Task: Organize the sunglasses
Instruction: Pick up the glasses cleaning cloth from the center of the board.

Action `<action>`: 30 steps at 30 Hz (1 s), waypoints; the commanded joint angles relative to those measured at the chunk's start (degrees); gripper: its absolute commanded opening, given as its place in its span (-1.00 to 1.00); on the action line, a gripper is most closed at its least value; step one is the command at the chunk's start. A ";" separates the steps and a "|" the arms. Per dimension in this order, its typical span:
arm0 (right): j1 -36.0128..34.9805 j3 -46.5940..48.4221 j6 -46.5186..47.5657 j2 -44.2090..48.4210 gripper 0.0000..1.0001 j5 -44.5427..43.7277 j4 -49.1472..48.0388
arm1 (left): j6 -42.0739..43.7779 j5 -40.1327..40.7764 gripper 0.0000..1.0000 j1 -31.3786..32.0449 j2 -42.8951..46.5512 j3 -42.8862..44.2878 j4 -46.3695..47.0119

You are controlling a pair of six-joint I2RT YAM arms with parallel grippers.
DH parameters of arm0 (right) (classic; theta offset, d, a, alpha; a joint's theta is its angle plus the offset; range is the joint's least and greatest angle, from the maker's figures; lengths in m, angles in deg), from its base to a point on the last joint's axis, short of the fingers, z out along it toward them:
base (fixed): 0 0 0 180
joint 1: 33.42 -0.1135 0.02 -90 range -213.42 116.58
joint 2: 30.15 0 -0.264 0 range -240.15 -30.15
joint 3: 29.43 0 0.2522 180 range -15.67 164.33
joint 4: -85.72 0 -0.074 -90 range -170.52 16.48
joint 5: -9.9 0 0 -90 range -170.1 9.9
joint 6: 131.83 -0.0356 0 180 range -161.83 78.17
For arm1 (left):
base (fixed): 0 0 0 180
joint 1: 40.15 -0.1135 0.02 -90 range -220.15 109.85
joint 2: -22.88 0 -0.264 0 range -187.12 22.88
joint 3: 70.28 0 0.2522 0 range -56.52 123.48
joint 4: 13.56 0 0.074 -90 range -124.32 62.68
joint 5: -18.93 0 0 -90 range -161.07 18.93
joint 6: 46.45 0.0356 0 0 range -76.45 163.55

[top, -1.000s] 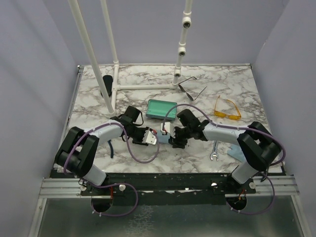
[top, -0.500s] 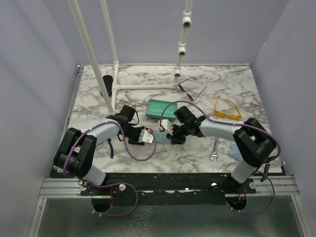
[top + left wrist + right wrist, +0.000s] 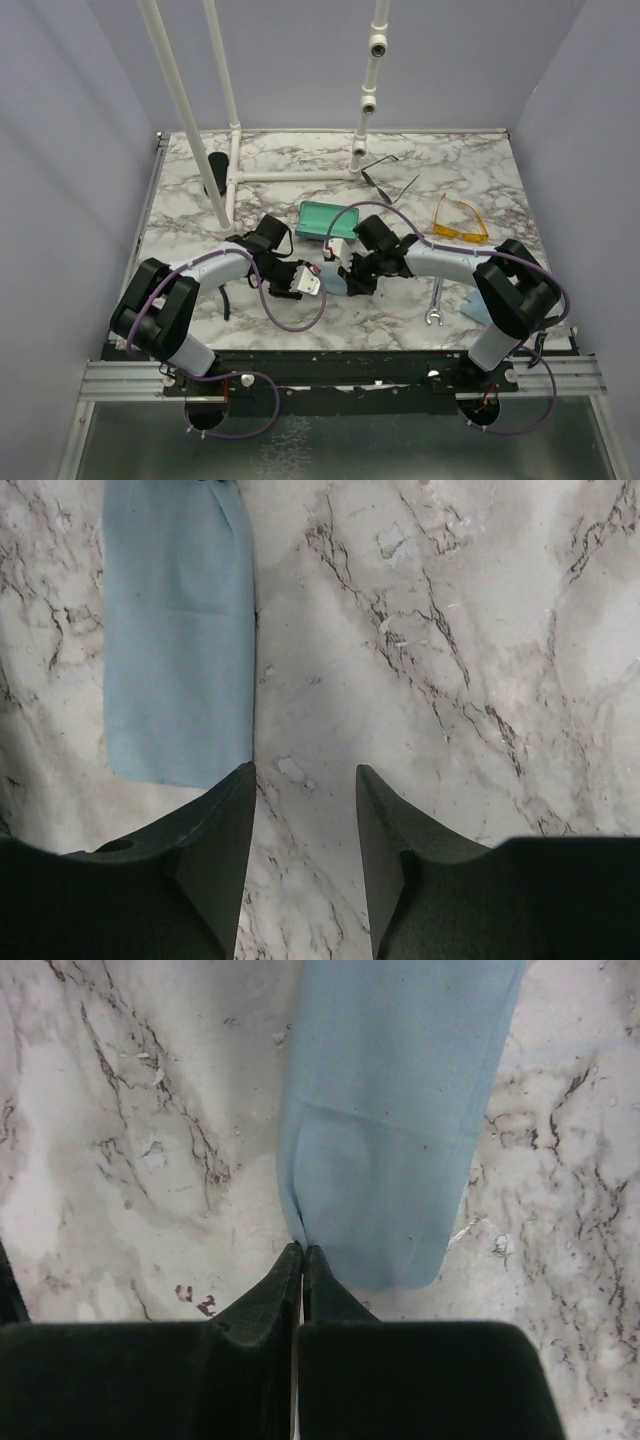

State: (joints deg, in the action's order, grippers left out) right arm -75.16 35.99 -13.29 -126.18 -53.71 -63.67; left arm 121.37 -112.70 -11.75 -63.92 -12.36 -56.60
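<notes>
The sunglasses lie at the back right of the marble table: a thin dark wire pair (image 3: 388, 178) and a translucent yellow-orange pair (image 3: 460, 222), both far from my grippers. A light blue cloth (image 3: 334, 281) lies mid-table between the two grippers. My right gripper (image 3: 303, 1248) is shut, pinching a puckered corner of that cloth (image 3: 400, 1110). My left gripper (image 3: 305, 775) stands open just above bare marble with nothing between its fingers. The cloth (image 3: 175, 630) lies ahead and to the left of the left finger.
An open teal-lined case (image 3: 327, 219) sits just behind the grippers. A white pipe frame (image 3: 290, 172) and a black cylinder (image 3: 217, 172) stand at the back left. A wrench (image 3: 435, 305) and another blue cloth (image 3: 478, 308) lie by the right arm.
My right gripper has closed from half open to shut on the blue cloth's corner. Both grippers have shifted slightly, the left one ending close beside the right.
</notes>
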 commanded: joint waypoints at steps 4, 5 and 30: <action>2.74 1.24 -7.70 2.13 -0.99 7.74 2.31 | -8.18 4.52 -0.08 4.33 0.78 -1.46 10.34; 3.18 1.25 -8.12 2.23 -0.99 8.56 2.05 | -8.62 5.71 -0.08 4.57 0.43 -1.27 10.90; 6.11 1.26 -9.60 2.68 -0.99 13.25 -0.05 | -11.16 16.07 -0.75 7.54 -5.66 0.87 10.60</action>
State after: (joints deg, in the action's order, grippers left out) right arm -69.69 36.04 -22.39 -124.95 -42.06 -62.91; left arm 111.47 -101.58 -4.38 -67.44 -11.79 -42.98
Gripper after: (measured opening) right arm 0.006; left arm 0.153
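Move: The cleaning cloth's middle lies about 4 cm ahead, 6 cm to the right and 2 cm below my left hand. My right hand already pinches its near right corner; from there the middle is some 5 cm left, 3 cm ahead and 1 cm down. From my left hand, the open green case sits about 13 cm ahead and 2 cm right, and the blue pliers roughly 19 cm left and 3 cm back, both near table height. While my right fingers keep their shut grip, raising their corner about 2 cm and tilting some 15 degrees, I slide my left hand rightward, then mostly forward, about 3 cm each way and slightly down onto the cloth's near left corner. There my left fingers, half open on arrival, close around the near edge and pinch it. ##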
